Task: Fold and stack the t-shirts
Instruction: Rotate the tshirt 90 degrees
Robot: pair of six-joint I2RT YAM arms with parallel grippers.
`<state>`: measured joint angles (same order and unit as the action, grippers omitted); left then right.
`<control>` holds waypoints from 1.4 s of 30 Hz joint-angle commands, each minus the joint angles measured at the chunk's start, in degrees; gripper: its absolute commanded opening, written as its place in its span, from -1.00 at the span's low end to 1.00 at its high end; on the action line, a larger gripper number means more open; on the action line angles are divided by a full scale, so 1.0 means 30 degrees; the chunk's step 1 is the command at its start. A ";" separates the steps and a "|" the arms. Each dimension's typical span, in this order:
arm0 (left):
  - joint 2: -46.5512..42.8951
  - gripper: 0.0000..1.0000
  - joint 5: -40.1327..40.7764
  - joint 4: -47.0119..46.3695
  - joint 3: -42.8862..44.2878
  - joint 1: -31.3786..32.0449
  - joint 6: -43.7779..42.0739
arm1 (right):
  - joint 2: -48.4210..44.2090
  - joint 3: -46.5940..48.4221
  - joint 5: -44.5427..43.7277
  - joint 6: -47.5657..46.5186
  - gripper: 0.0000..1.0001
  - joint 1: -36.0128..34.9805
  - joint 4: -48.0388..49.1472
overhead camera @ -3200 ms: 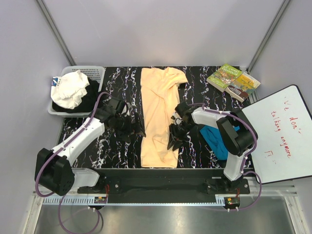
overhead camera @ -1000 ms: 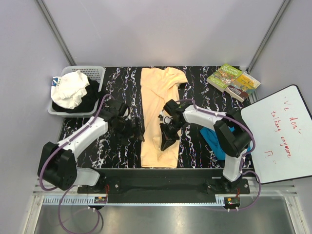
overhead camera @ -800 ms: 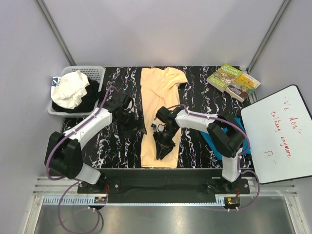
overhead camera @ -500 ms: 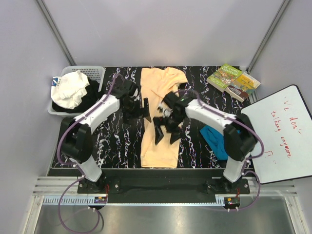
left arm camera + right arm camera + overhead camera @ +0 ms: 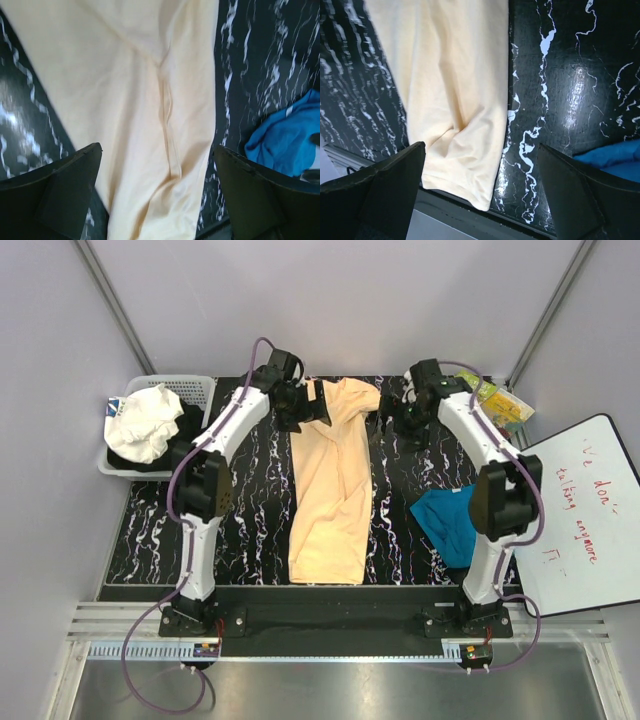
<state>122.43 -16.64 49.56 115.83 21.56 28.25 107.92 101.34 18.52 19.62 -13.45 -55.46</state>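
The peach-yellow t-shirt (image 5: 330,480) lies flat as a long narrow strip down the middle of the black marbled table (image 5: 245,490), one sleeve sticking out at the far right. The teal-blue t-shirt (image 5: 450,522) lies crumpled at the near right. My left gripper (image 5: 309,406) hangs open over the peach shirt's far left corner. My right gripper (image 5: 398,420) is open just right of the sleeve. Both wrist views look down the peach shirt (image 5: 140,95) (image 5: 447,95) with nothing between the jaws of the left gripper (image 5: 157,150) or the right gripper (image 5: 481,146). The teal shirt (image 5: 280,140) (image 5: 615,157) shows at their right edges.
A white basket (image 5: 190,383) with white and dark clothes stands at the far left. Books (image 5: 497,405) lie at the far right corner, partly behind my right arm. A whiteboard (image 5: 575,515) leans off the table's right side. The table's near edge (image 5: 470,212) runs just below the shirt's hem.
My right gripper opened wide and rose. Both arms swung from the shirt's middle up to its far end.
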 commanded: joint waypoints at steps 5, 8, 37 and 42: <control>0.5443 0.98 -0.1390 -0.2715 0.5571 -0.1414 0.2034 | 0.1851 0.1231 -0.0402 0.0638 0.99 -0.0261 -0.0204; 0.6440 0.98 -0.2449 -0.5091 0.5392 -0.2088 0.4055 | 0.1382 0.0648 -0.0608 0.0522 1.00 -0.0262 -0.0262; 0.8144 0.26 -0.6463 -1.0807 0.2698 -0.2178 0.7781 | 0.1088 -0.1231 -0.0403 -0.0592 1.00 0.0002 -0.0937; 0.8292 -1.00 -0.6815 -1.0837 0.2728 -0.2177 0.7869 | 0.0883 -0.1669 -0.0345 -0.0504 1.00 0.0002 -0.0907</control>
<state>149.32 -34.74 17.78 124.03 14.72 52.47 112.25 96.99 17.12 18.81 -13.72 -58.00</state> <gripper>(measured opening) 0.173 0.994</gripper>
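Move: The t-shirt lies lengthwise. The fold to be gripped in its far part is about 12 cm ahead of the left hand, 3 cm to the right and 11 cm below. The shirt's sleeve corner lies some 9 cm beyond that fold and 10 cm to its right; the laundry basket is about 34 cm to the fold's left, level with it. The blue cloth sits roughly 28 cm nearer and 26 cm right of the fold. From the right hand, the fold is about 16 cm ahead, 16 cm left and 13 cm below. The left fingers come down onto the shirt's far part and close from wide open to pinch a ridge of cloth, after reaching forward some 16 cm while sinking, then drawing back about 4 cm and a little right, still easing lower. The wrist rolls nearly 30 degrees, left side down, with a counter-clockwise turn. The right hand sinks about 5 cm beside the shirt, eases back slightly and stays open. ##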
